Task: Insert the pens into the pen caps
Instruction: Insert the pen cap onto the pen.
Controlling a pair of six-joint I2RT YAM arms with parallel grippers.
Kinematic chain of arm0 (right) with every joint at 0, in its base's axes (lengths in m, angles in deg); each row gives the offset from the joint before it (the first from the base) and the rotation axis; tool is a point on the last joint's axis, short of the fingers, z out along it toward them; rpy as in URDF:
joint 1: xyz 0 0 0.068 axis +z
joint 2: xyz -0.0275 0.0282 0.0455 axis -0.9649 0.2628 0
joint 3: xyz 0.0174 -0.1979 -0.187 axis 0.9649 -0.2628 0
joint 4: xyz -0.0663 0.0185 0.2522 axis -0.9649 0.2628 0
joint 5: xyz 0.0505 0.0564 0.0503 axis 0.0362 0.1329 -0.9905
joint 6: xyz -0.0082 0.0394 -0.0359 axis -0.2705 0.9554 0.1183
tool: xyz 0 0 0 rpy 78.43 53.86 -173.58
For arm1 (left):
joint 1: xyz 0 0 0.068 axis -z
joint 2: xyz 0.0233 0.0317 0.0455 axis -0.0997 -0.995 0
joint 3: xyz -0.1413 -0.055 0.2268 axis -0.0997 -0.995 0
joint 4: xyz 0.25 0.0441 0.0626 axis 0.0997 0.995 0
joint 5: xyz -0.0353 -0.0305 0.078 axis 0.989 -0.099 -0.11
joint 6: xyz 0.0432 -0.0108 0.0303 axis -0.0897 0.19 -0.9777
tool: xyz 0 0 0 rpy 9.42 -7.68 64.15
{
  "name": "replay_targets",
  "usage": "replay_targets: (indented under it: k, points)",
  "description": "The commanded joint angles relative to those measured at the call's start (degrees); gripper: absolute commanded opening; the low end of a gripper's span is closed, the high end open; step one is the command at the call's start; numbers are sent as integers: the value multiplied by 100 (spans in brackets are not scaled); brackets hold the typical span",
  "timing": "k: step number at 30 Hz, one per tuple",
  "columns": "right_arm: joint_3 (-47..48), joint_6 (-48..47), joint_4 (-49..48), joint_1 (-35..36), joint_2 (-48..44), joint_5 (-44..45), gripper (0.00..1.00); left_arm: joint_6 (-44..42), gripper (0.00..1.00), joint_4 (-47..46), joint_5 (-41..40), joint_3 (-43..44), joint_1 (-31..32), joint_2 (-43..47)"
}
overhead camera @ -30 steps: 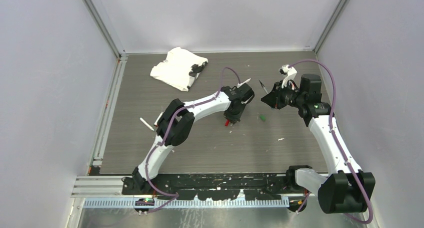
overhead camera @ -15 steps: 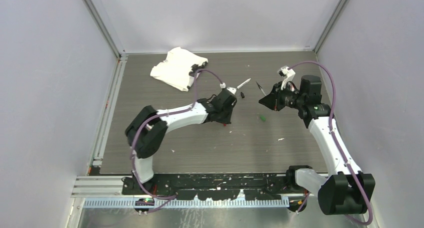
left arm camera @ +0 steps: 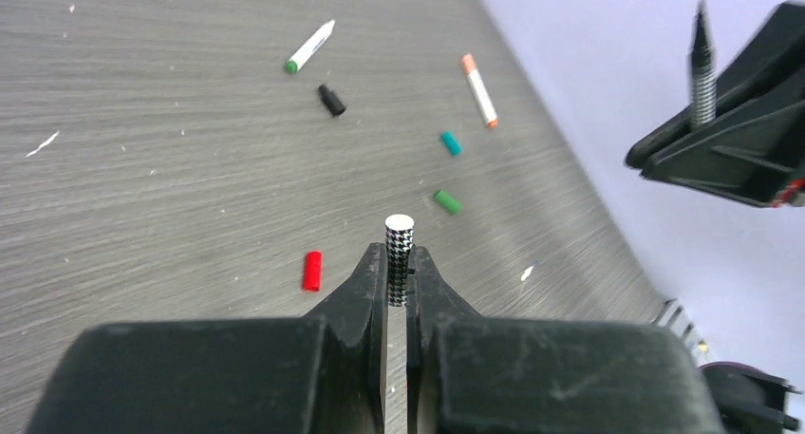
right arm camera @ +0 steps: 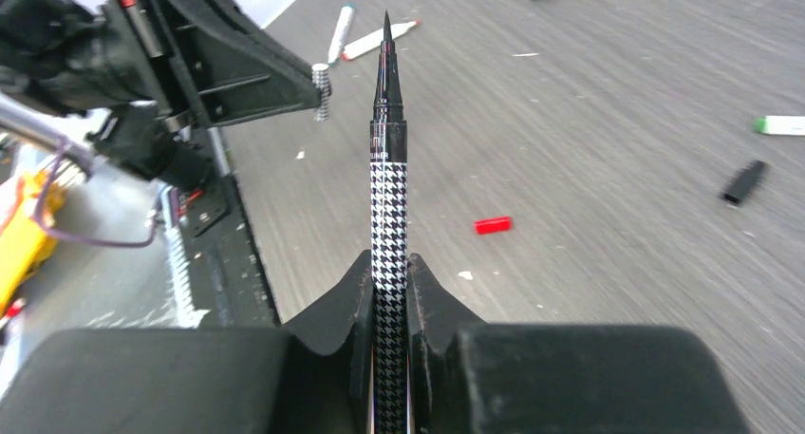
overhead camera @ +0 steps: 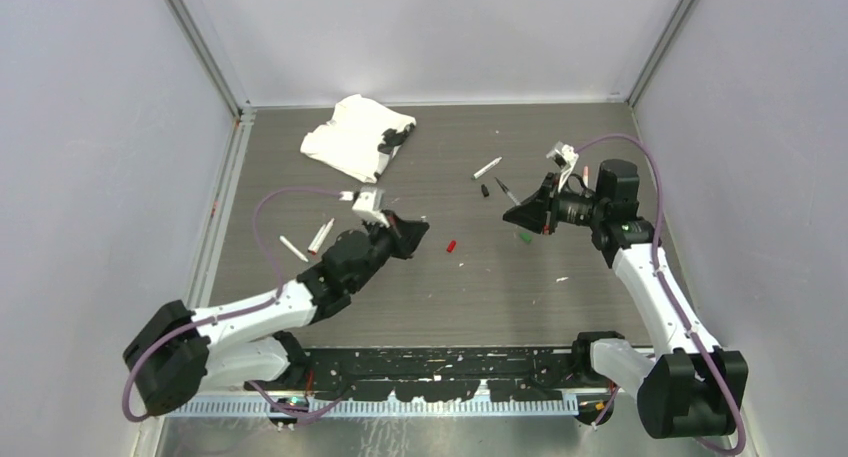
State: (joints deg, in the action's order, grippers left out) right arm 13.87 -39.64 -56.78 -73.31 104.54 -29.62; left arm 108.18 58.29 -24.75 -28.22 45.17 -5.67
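Observation:
My left gripper [left arm camera: 399,263] is shut on a short houndstooth pen cap [left arm camera: 399,244], whose white end pokes out past the fingertips. My right gripper [right arm camera: 389,263] is shut on a slim houndstooth pen [right arm camera: 388,192] with its black pointed tip [right arm camera: 386,30] free. In the top view the left gripper [overhead camera: 416,230] and right gripper [overhead camera: 514,215] face each other, well apart. On the table lie a red cap [left arm camera: 311,270], a green cap [left arm camera: 447,201], a teal cap [left arm camera: 450,142], a black cap [left arm camera: 330,99] and two white pens [left arm camera: 310,46] [left arm camera: 479,89].
A crumpled white cloth [overhead camera: 355,137] lies at the back left. Two more white pens [overhead camera: 322,235] [overhead camera: 292,248] rest left of the left arm. Small white flecks dot the grey table [overhead camera: 560,279]. Walls close in on both sides and at the back.
The left arm has risen and moved slightly left, carrying its cap away from the red cap. The right gripper has shifted slightly left with the pen.

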Motion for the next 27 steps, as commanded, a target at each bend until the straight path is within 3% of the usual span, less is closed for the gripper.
replay_targets:
  k: [1,5,11,15,27]
  points:
    - [-171,330,-831,222,-122,-851,1,213,1,-2795,-247,-1151,-56,683]
    - [-390,1030,-1699,460,-79,-843,1,575,1,-3686,-1,-1537,-80,852]
    - [-536,1798,-2359,771,20,-679,1,1025,1,-5580,166,-1395,-80,-190]
    - [-713,2371,-3034,1017,123,-606,1,1137,1,-5720,375,-720,-86,-821]
    - [-670,2833,-3186,1249,138,-90,1,1195,1,-5721,-172,314,-80,-1521]
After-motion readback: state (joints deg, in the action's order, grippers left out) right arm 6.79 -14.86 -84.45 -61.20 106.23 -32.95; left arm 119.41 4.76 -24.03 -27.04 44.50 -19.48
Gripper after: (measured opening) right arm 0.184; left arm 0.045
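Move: Both grippers already hold their parts. The pen in the right gripper stands about 17 cm to the right of the left hand, level with it fore and aft, its middle some 5 cm higher; from the right hand the held pen cap is about 17 cm left and 3 cm lower. The red cap lies on the table 3 cm ahead of the left hand, 6 cm right and 18 below; the black cap is 17 cm ahead, 15 right, same depth. Bring the left gripper up about 15 cm with the pen cap kept pinched, easing a little left and back at first, then swinging right again, and tilt its fingers up some 40 degrees, so the cap comes nearer to the pen's tip from above. Meanwhile carry the upright pen left about 6 cm and some 4 cm back towards the cap, turning the right wrist slightly counter-clockwise. ##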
